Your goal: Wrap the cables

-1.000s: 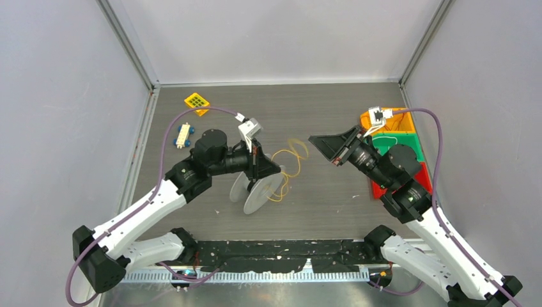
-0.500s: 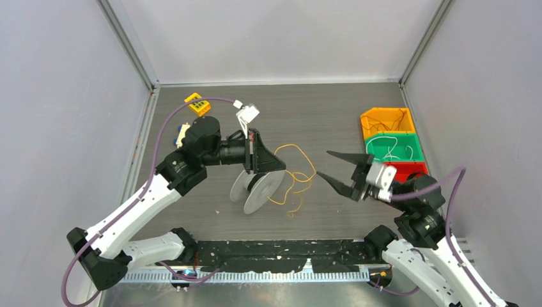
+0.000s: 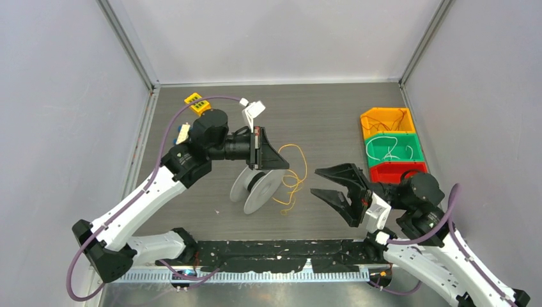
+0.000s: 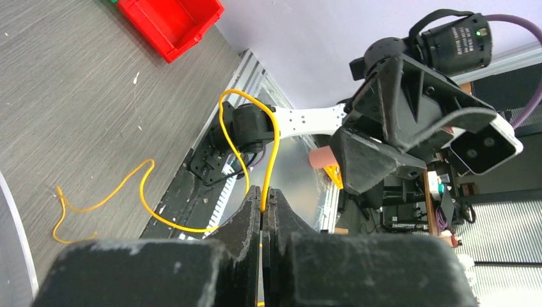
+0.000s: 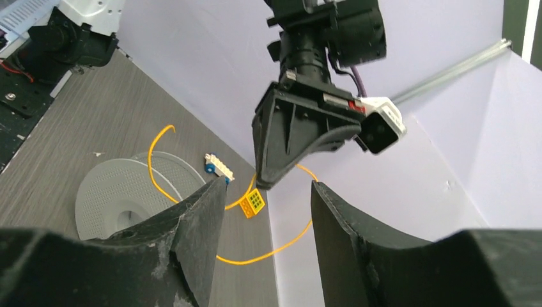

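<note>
The cable [image 3: 294,185] is a thin yellow wire that curls over the table beside a grey spool [image 3: 257,190]. My left gripper [image 3: 285,167] hangs just above the spool and is shut on the cable. In the left wrist view the cable [image 4: 273,144] rises in a loop out of the closed fingertips [image 4: 263,193]. My right gripper [image 3: 316,181] stands open a little to the right of the loops, pointing at the left one, with nothing between its fingers. In the right wrist view its fingers [image 5: 268,184] frame the cable [image 5: 255,259], without touching it, and the left gripper [image 5: 300,137].
Orange [image 3: 385,119], green [image 3: 392,149] and red [image 3: 397,171] bins stand in a column at the right. A yellow block [image 3: 197,102] and a white brick with blue wheels [image 3: 183,132] lie at the back left. Black tape [image 3: 275,252] lines the near edge.
My right arm has swung from the bins to the front centre and its gripper has opened. The left gripper has shifted slightly right, still holding the cable, whose loops have shifted.
</note>
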You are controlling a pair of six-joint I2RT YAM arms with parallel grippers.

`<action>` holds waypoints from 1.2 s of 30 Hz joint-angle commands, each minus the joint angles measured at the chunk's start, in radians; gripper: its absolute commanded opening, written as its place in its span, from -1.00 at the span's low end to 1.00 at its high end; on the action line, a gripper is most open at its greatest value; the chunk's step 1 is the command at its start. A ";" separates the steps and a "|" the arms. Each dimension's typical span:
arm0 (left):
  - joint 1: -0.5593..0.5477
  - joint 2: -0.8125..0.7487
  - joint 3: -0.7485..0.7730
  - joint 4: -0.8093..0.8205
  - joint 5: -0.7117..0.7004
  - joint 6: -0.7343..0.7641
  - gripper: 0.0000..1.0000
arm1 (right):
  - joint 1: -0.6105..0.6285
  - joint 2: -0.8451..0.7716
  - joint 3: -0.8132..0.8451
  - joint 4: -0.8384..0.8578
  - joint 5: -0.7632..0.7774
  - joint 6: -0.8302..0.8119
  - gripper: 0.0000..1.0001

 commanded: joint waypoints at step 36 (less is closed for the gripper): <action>0.021 0.101 0.062 -0.101 0.105 0.048 -1.00 | 0.482 0.182 0.041 -0.378 0.655 -0.463 0.04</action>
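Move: The yellow cable's short free tail, hanging from the shut left fingertips, is the right hand's target: about 7 cm to its left, 8 cm below and 2 cm ahead. The left fingertips themselves are some 8 cm left and 5 cm ahead, nearly level. The spool stands on the table roughly 16 cm left, 9 cm ahead and 29 cm below. From the left hand, the tail is about 3 cm back, 2 cm left and 6 cm below. Downward and a little to its left, the right hand sinks some 11 cm below the left gripper, reaching about 5 cm left before easing 2 cm back to the right; its left-pointing fingers tip down some 30 degrees and stay about half open, coming around the hanging tail. Meanwhile the left hand keeps its pinch on the cable and lowers it about 3 cm. ##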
